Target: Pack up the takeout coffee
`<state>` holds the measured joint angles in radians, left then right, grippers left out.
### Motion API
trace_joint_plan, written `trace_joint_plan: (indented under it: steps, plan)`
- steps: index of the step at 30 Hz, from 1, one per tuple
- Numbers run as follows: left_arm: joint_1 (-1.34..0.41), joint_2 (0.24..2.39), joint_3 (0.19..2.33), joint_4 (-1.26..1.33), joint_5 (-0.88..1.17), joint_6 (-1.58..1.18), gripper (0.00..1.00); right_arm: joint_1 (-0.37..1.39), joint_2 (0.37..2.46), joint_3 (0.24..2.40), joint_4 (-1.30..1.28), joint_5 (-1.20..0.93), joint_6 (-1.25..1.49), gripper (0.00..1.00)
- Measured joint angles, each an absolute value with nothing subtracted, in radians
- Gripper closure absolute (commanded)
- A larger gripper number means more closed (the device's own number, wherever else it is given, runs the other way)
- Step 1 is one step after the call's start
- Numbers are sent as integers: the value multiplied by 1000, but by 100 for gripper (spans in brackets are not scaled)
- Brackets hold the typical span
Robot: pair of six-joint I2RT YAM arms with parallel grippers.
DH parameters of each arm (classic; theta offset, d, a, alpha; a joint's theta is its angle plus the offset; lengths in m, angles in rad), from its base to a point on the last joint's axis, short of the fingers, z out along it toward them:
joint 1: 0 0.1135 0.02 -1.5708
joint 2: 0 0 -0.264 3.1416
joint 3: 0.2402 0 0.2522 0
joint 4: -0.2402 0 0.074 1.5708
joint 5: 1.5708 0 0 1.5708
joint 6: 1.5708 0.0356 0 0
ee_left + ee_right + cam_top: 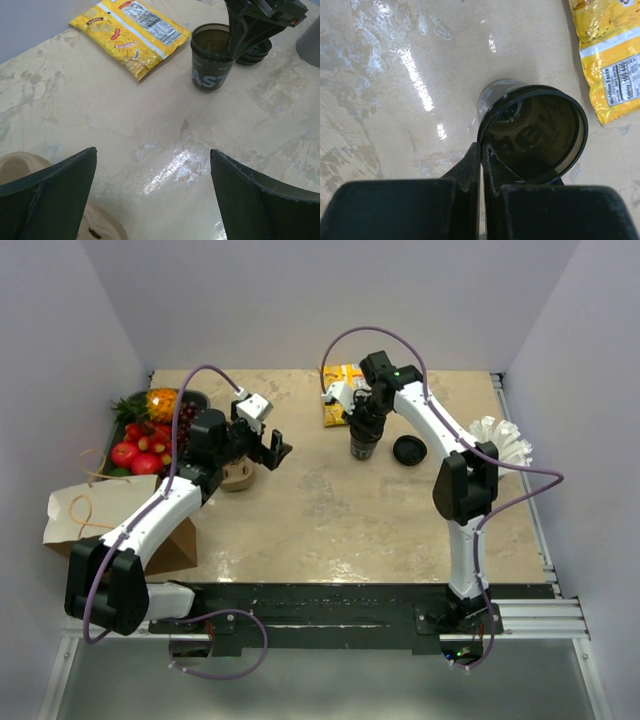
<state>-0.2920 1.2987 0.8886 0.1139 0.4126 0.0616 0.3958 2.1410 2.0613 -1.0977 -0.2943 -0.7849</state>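
Observation:
The takeout coffee cup point(362, 446) is a dark see-through cup, open-topped, standing at mid-table. Its black lid point(410, 451) lies flat just to its right. My right gripper point(482, 145) comes down on the cup point(540, 130) and is shut on its rim, one finger inside the wall and one outside. In the left wrist view the cup point(210, 70) shows with the right gripper point(239, 42) on its rim. My left gripper point(152, 152) stands open over bare table, with a brown pulp cup carrier point(238, 476) right below and beside it.
A yellow snack bag point(340, 392) lies behind the cup. A brown paper bag point(110, 520) lies on its side at the front left, with a bowl of fruit point(150, 430) behind it. White paper-wrapped straws point(500, 440) sit at the right edge.

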Motion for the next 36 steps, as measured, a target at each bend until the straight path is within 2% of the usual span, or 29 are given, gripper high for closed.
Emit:
trace_joint_plan:
  steps: [12,19,23,28,36]
  plan:
    - [-308,1300,884,119,419,45,1,437,2085,2117,-1072,-252,-747,100]
    - [-308,1296,891,70,373,50,0,468,2053,2239,-1110,-234,-767,100]
    - [-270,1295,948,-28,338,33,0,575,1942,2143,-1101,-216,-814,100]
    - [-139,1300,1044,-117,304,-48,0,717,1857,1969,-1074,-228,-859,100]
    - [-125,1262,1034,-136,265,-105,0,786,1895,1749,-1011,-208,-871,100]
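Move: My right hand already pinches the near rim of the upper of two nested cups. The open patch of table I take it to lies about 12 cm back, 12 cm to the left and 11 cm below. The nest's middle is some 3 cm ahead and 2 cm left, the yellow bag 15 cm ahead and 6 cm left, the black lids 8 cm right and 3 cm ahead. From my left hand that patch is roughly 12 cm right, 3 cm back and 19 cm down. Keeping the rim pinched, I raise my right hand about 12 cm to draw the upper cup out of the lower one. Near the top I swing it back and left towards the open table, then sink about 11 cm, turning 25 degrees counter-clockwise. My open left hand swings some 8 cm left, out of the way, turning counter-clockwise too. ##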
